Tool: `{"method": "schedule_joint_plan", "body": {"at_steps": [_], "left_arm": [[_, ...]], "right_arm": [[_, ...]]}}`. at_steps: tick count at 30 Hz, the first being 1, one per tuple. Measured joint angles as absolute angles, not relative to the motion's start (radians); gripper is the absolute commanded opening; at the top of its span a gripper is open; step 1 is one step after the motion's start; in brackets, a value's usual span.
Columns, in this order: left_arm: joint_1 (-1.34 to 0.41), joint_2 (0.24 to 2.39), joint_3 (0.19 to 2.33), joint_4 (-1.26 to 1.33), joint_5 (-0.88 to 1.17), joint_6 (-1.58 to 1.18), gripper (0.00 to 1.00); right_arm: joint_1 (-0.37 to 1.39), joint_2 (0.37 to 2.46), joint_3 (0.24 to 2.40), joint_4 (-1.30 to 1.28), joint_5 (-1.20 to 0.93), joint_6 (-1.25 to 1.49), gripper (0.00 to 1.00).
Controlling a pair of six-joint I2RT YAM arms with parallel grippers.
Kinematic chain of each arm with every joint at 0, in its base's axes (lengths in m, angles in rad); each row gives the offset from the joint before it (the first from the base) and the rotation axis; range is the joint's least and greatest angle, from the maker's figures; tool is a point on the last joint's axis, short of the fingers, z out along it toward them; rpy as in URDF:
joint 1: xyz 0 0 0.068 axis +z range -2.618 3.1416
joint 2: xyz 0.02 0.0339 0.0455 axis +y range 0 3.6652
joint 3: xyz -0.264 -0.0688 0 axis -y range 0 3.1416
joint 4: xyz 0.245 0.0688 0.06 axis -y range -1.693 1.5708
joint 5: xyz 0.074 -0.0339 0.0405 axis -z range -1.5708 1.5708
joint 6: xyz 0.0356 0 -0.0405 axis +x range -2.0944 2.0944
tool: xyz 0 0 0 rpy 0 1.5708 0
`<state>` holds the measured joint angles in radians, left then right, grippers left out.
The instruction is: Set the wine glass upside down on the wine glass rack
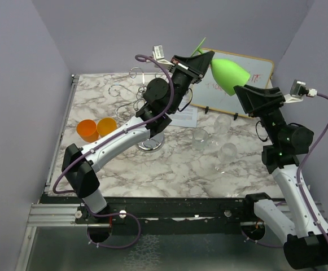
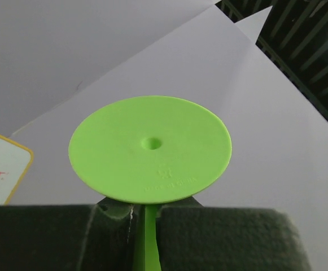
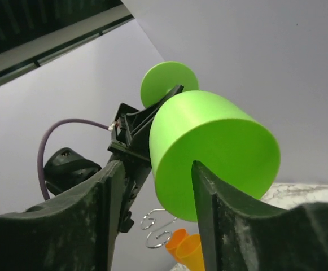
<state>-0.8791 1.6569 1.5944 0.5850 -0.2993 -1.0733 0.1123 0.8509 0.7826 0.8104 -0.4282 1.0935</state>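
A bright green wine glass [image 1: 230,73] hangs in the air over the back of the table, lying sideways, its round foot [image 2: 150,149] toward the left arm. My left gripper [image 2: 145,212] is shut on the glass's thin stem just below the foot. My right gripper [image 3: 157,169] stands open at the bowl [image 3: 214,147]: one finger crosses in front of the bowl and the other stands apart from it. The wine glass rack [image 1: 127,90], chrome wire with curled loops, stands behind the left arm on the marble table, its disc base [image 1: 151,144] partly hidden. The rack's loops [image 3: 158,228] also show low in the right wrist view.
Two orange cups [image 1: 96,129] sit at the left of the marble table [image 1: 169,169]. Clear glasses [image 1: 200,138] stand near the middle and right. A whiteboard [image 1: 254,73] leans at the back right, with a paper sheet [image 1: 180,117] before it. Purple walls enclose the table.
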Motion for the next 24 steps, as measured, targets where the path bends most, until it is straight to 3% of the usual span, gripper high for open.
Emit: {"method": "schedule_joint_plan", "body": {"at_steps": [2,6,16,24], "left_arm": [[-0.879,1.649,1.584,0.585,-0.297,-1.018,0.00],[-0.879,1.622,1.576,0.584,-0.273,-0.857,0.00],[-0.879,1.508,1.576,0.548,-0.158,-0.345,0.00],[-0.879,1.499,1.549,0.519,0.025,-0.064,0.00]], "right_arm": [[0.113,0.825,0.791,0.720,-0.427,1.064,0.74],[0.114,0.775,0.856,0.474,-0.377,0.998,0.80],[0.114,0.803,1.170,-0.161,-0.240,0.898,0.84],[0.114,0.985,1.503,-0.289,-0.428,0.836,0.84]]}}
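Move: The left hand holds the green wine glass by its stem just under the foot; the wine glass rack stands about 8 cm farther out and 16 cm to its left, its middle some 42 cm below. On the table about 55 cm down, the nearest clear glass is 7 cm ahead and 8 cm right of this hand, and the yellow glass 4 cm ahead, 34 cm left. From the right hand, at the green bowl's rim, the rack lies roughly 17 cm ahead, 23 cm left and 38 cm below. Keeping its pinch on the stem, the left hand draws back about 4.5 cm, swinging a few centimetres left and up before easing partly back right and down, while its wrist rolls left side up and fingers upward, some 60 degrees in all, bringing the foot on top and the bowl underneath. The right hand opens wider and comes clear of the bowl, first edging about 3 cm right and slightly forward and down as its fingers tip downward, then rising some 5 cm and swinging back left, ending above where it began. ##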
